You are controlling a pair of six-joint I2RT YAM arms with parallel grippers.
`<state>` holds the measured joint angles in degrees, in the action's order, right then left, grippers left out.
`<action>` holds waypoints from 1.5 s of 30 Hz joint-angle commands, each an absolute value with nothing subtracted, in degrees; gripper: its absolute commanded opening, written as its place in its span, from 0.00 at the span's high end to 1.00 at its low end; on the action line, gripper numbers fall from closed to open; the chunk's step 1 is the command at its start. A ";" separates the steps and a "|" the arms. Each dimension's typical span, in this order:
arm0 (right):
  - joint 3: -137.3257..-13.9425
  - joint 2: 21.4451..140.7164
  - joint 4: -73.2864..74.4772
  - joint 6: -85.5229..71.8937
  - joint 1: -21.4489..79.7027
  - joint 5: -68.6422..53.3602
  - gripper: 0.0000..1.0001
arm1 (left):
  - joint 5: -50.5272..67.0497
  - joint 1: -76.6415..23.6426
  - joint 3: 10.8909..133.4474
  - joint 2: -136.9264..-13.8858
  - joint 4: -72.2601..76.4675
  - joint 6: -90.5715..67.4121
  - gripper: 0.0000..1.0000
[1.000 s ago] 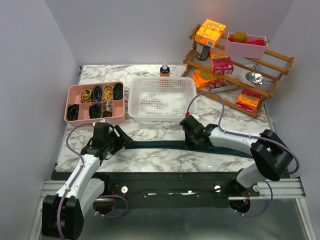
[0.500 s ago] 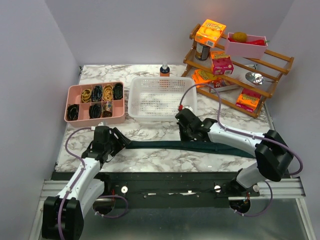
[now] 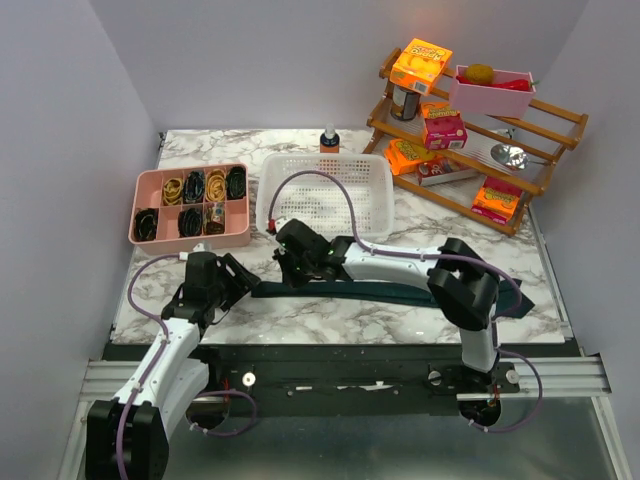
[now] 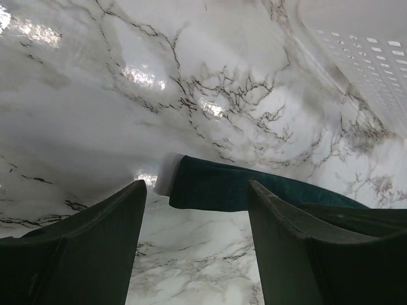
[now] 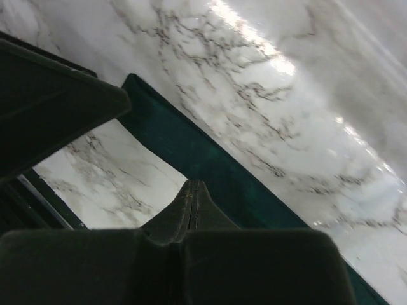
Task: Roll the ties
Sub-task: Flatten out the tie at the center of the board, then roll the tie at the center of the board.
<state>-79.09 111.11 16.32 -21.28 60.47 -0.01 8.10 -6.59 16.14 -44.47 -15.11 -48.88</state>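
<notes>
The dark teal tie lies flat across the front of the marble table, its wide end at the right. Its narrow end rests on the marble just beyond my left gripper's fingertips. My left gripper is open, with nothing between its fingers. My right gripper is shut, its joined tips held just above the tie close to that narrow end. In the right wrist view, a left finger shows at the upper left.
A white basket stands just behind the tie. A pink divided tray with rolled items sits at the back left. A small bottle and a wooden rack of groceries stand at the back right.
My right gripper has moved left above the tie from its middle to near the narrow end, staying shut. The left gripper has barely moved.
</notes>
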 commanded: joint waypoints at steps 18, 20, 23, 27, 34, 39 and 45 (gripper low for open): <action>-94.57 127.70 17.48 -18.10 63.63 -0.89 0.99 | 7.12 -5.98 14.50 -44.91 -13.27 -48.34 0.27; -94.92 128.23 18.19 -18.46 63.63 -0.44 0.99 | 7.38 -5.89 14.06 -45.26 -12.75 -48.25 0.27; -95.01 128.58 19.25 -19.07 63.55 -0.35 0.99 | 8.61 -5.89 13.19 -45.96 -10.73 -48.08 0.30; -94.13 127.44 19.16 -19.69 63.63 2.10 0.99 | 9.32 -5.98 12.13 -46.41 -8.79 -48.25 0.35; -93.17 124.28 19.25 -19.95 63.54 1.85 0.99 | 12.12 -5.98 9.32 -48.16 -3.70 -47.64 0.46; -91.85 120.33 18.90 -20.30 63.46 2.37 0.99 | 13.71 -5.98 7.91 -49.66 -0.27 -47.81 0.51; -91.14 119.18 18.98 -19.78 63.46 3.42 0.99 | 13.71 -5.98 7.38 -51.33 3.25 -47.73 0.56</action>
<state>-92.23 121.60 18.06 -19.75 63.05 0.93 12.95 -6.11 8.82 -49.82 2.72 -48.53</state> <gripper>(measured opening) 0.011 0.456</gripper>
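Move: The left hand's open fingers hover just over the tie's left end, which lies about 3 cm to its right, roughly 1 cm ahead and some 3 cm below. From the closed right hand, that same end is about 8 cm to the left, level with it fore and aft, and 5 cm down. The white basket's middle is about 20 cm ahead and 17 cm right of the left hand; the pink tray's is 19 cm ahead and 15 cm left of the left hand. The right hand, fingers still shut, sweeps about 6 cm left above the tie towards its left end, then sinks some 3 cm towards the cloth, stays low for about half a second, and climbs again with a small step back to the right. The left hand eases down nearly 2 cm and slightly right and forward over that end, tipping its fingers up about 5 degrees while they draw partly together, from wide to roughly half open, one to each side of the tie's end. ##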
